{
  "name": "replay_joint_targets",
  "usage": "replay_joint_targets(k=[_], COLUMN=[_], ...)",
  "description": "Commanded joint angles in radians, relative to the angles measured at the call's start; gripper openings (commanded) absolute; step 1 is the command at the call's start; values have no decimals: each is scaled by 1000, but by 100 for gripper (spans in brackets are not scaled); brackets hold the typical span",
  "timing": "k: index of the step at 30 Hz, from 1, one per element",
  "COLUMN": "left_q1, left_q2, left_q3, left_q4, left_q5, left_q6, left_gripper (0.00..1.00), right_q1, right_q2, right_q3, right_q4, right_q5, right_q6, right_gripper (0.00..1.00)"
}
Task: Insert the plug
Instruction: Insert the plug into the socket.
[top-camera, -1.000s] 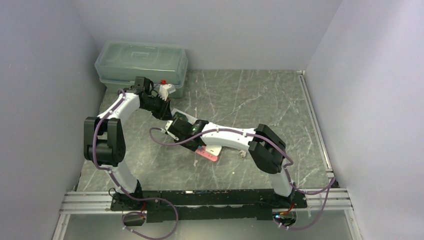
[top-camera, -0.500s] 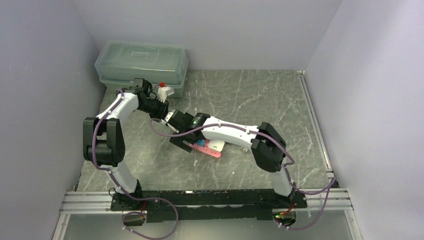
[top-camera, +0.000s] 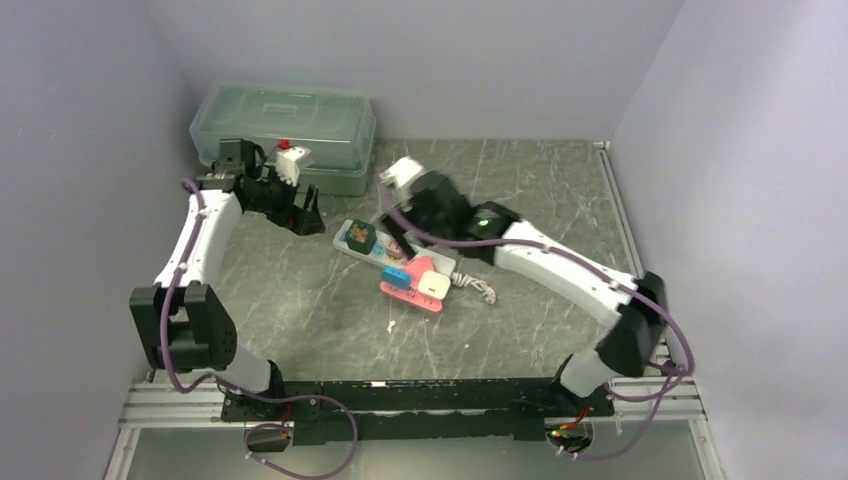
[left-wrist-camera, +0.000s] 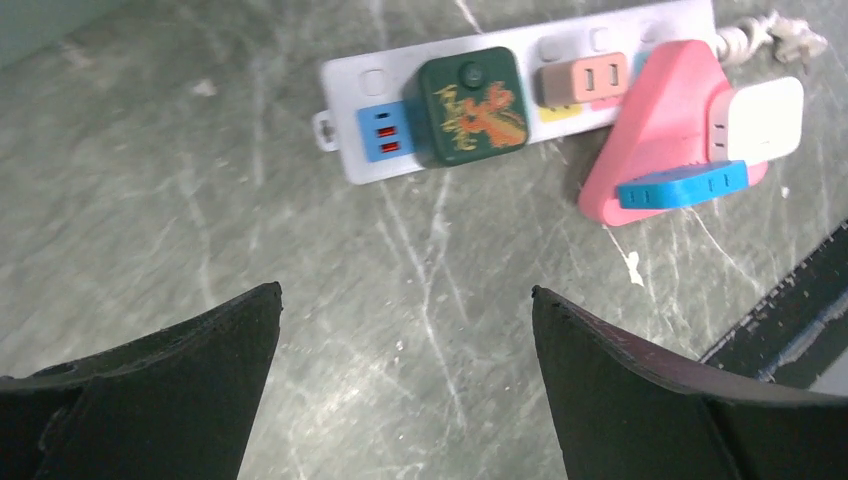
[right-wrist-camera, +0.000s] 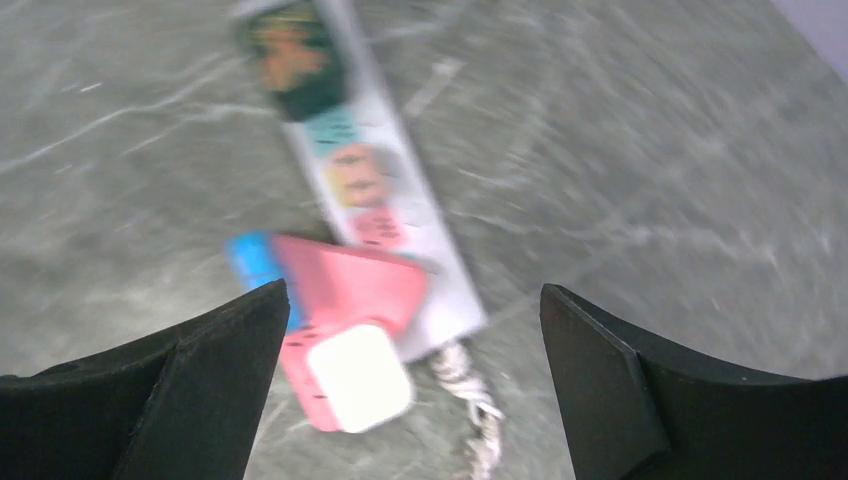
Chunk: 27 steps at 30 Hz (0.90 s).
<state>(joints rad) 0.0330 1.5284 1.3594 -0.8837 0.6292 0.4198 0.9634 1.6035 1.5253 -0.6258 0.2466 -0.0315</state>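
The plug (left-wrist-camera: 470, 95), a dark green square with an orange figure on top, sits in the white power strip (left-wrist-camera: 340, 110) near its left end. It also shows in the top view as the plug (top-camera: 360, 236) and, blurred, in the right wrist view as the plug (right-wrist-camera: 290, 55). My left gripper (left-wrist-camera: 405, 291) hangs open over bare table, short of the strip, and holds nothing. In the top view the left gripper (top-camera: 303, 215) is to the left of the strip. My right gripper (right-wrist-camera: 415, 288) is open and empty above the strip's cord end.
A pink triangular adapter (left-wrist-camera: 660, 110) with a white cube (left-wrist-camera: 760, 120) and a blue block (left-wrist-camera: 680, 185) sits at the strip's right end. A coiled cord (top-camera: 478, 287) trails off it. A clear lidded bin (top-camera: 285, 120) stands at the back left. The black rail (top-camera: 420, 400) runs along the near edge.
Both grippers have opened and drawn back from the strip, the left toward the bin, the right up and to the back. The green plug now shows uncovered on the strip.
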Motion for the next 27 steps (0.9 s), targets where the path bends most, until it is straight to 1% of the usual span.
replay_joint_targets(k=[1,4,7,8,10,13,16,18,22,24,26,27], left_q1=[73,104,128,139,167,182,185,185,186,185,184,185], left_q2=[-98,-146,-185,-193,-196,-169,-131,-109,-85,-64,-27,-7], left_q3=[-29,-158,-314,-359,-444,-526,-600,-664,-780,-832,-838,-843], left_q4=[75,279,488,559,672,793,940,1055,1345,1493,1519,1542], left_q5=[-44,-107,-186,-196,-199,-176,-165,-164,-141,-127,-101,-115], left_q6=[-64,-130,-184,-194,-227,-250,-280,-300,-351,-382,-369,-376], left_gripper=[100,100,100,100,100,100,100,100,100,100,100,100], right_q1=[-246,-432,-587,-628,-696,-777,-829,-847,-879,-899,-913,-917], right_q2=[-179,-276,-323,-341,-373,-367,-295,-267,-220,-221,-223,-215], right_q3=[-240,-442,-612,-675,-803,-949,-973,-1010,-1081,-1133,-1168,-1178], right_q4=[233,401,553,608,779,982,1007,1081,1250,1352,1434,1471], right_q5=[-12,-12,-12,-12,-12,-12,-12,-12,-12,-12,-12,-12], right_q6=[131,131,131,131,131,131,131,131,131,131,131,131], right_gripper=[100,100,100,100,100,100,100,100,100,100,100,100])
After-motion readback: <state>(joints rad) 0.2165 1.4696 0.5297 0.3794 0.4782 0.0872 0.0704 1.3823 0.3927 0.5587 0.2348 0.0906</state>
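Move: The blue plug, standing on the pink socket, lies some 18 cm below my right hand, about 3 cm to its left and 1 cm back. The white plug is about 6 cm right of that hand and 2 cm back, the dark green plug 9 cm left and 7 cm ahead, both as low. From my left hand the blue plug is about 18 cm right, 6 cm back and 13 cm down. Both my empty hands withdraw to the sides, wide open and touching nothing. My right hand sweeps about 35 cm right, away from the blue plug, sinking some 17 cm and reaching a little forward as it turns clockwise by about 50 degrees. My left hand rises slightly, then drops for a net 12 cm while going 8 cm left, turning counter-clockwise with its fingers tipping up. ##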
